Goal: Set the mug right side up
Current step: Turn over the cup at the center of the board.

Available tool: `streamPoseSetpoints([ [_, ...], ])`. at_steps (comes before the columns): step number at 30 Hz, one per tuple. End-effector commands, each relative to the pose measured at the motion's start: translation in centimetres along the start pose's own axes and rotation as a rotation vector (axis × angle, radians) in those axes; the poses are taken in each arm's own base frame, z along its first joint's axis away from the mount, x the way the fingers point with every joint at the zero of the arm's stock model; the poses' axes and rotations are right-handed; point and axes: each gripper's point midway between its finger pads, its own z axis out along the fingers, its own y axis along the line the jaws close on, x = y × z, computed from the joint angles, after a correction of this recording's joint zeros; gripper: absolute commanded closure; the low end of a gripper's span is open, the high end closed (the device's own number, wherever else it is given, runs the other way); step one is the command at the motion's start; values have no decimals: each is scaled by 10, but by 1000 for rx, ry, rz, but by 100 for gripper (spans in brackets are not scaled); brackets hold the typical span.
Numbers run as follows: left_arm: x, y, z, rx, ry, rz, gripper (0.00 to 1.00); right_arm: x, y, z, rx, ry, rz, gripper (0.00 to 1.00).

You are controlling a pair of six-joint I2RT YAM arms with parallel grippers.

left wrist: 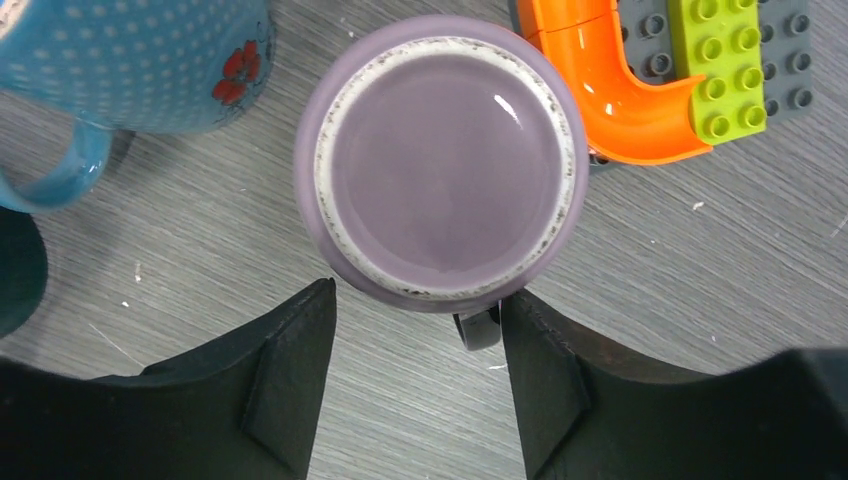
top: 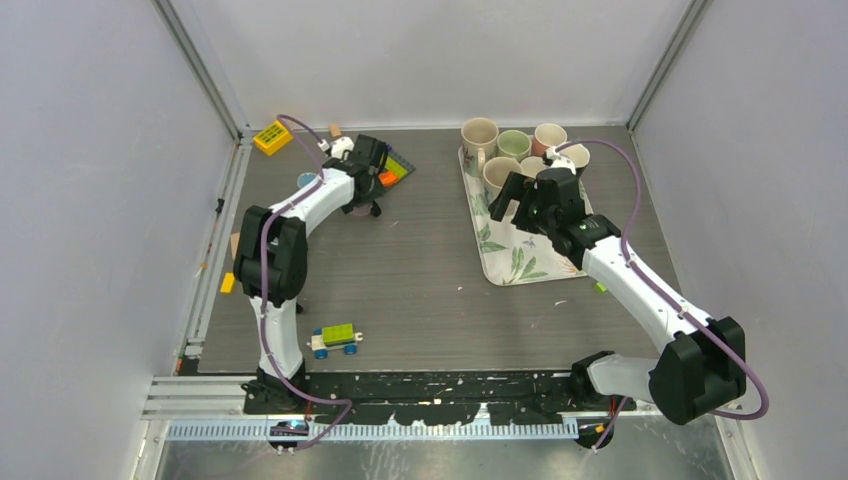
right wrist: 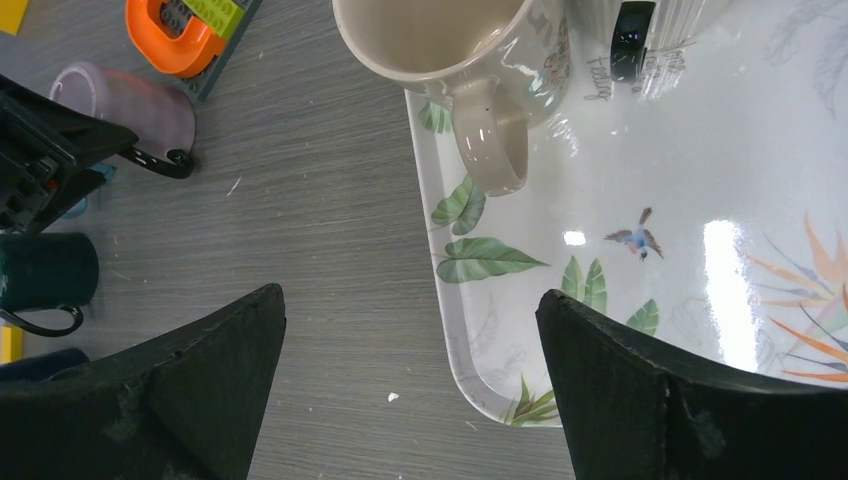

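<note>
The purple mug (left wrist: 445, 165) stands upside down on the table, its unglazed foot ring facing up. Its dark handle (left wrist: 480, 328) points toward my left gripper (left wrist: 418, 300) and sits right against the inner edge of the right finger (left wrist: 545, 380). The jaws are apart, with bare table between them and the left finger clear of the mug. In the top view the left gripper (top: 365, 185) covers the mug at the back left. From the right wrist the mug (right wrist: 130, 105) shows beside the left arm. My right gripper (right wrist: 410, 300) hangs open over the tray's near-left corner, holding nothing.
A blue dotted mug (left wrist: 130, 60) and a dark teal mug (left wrist: 20, 270) stand left of the purple one. An orange curved piece (left wrist: 620, 90) and green brick (left wrist: 715, 60) lie on a grey plate to its right. The floral tray (top: 510, 260) carries several upright mugs. A toy car (top: 335, 340) sits near the front.
</note>
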Motion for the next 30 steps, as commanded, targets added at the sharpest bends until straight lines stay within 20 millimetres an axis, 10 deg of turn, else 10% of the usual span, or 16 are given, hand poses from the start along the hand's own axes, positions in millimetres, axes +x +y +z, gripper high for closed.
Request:
streamPoseSetpoints([
  [1,-7,15,0,-53,-58,-25,40,-17,12,-4,-45,-43,-4,0],
  [30,-13,4,0,73,-82,96,62,-12,11,0,-46,-27,-7,0],
])
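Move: The upside-down purple mug stands right before the left gripper, its middle about 4 cm ahead, 1 cm left and 4 cm below; its black handle is some 2 cm right and 3 cm below, level fore and aft. The blue mug lies about 3 cm ahead and 12 cm left, the toy bricks 11 cm ahead and 6 cm right. From the right gripper, the purple mug is roughly 13 cm ahead, 32 cm left and 14 cm below. Draw the left gripper down and back about 3 cm each, drifting 2 cm left so the right finger pushes the mug's handle round clockwise. Then ease it forward and right by about 1.5 cm, yawing slightly clockwise, while the fingers go on closing to under half open, one either side of the handle, still short of a clear pinch. ##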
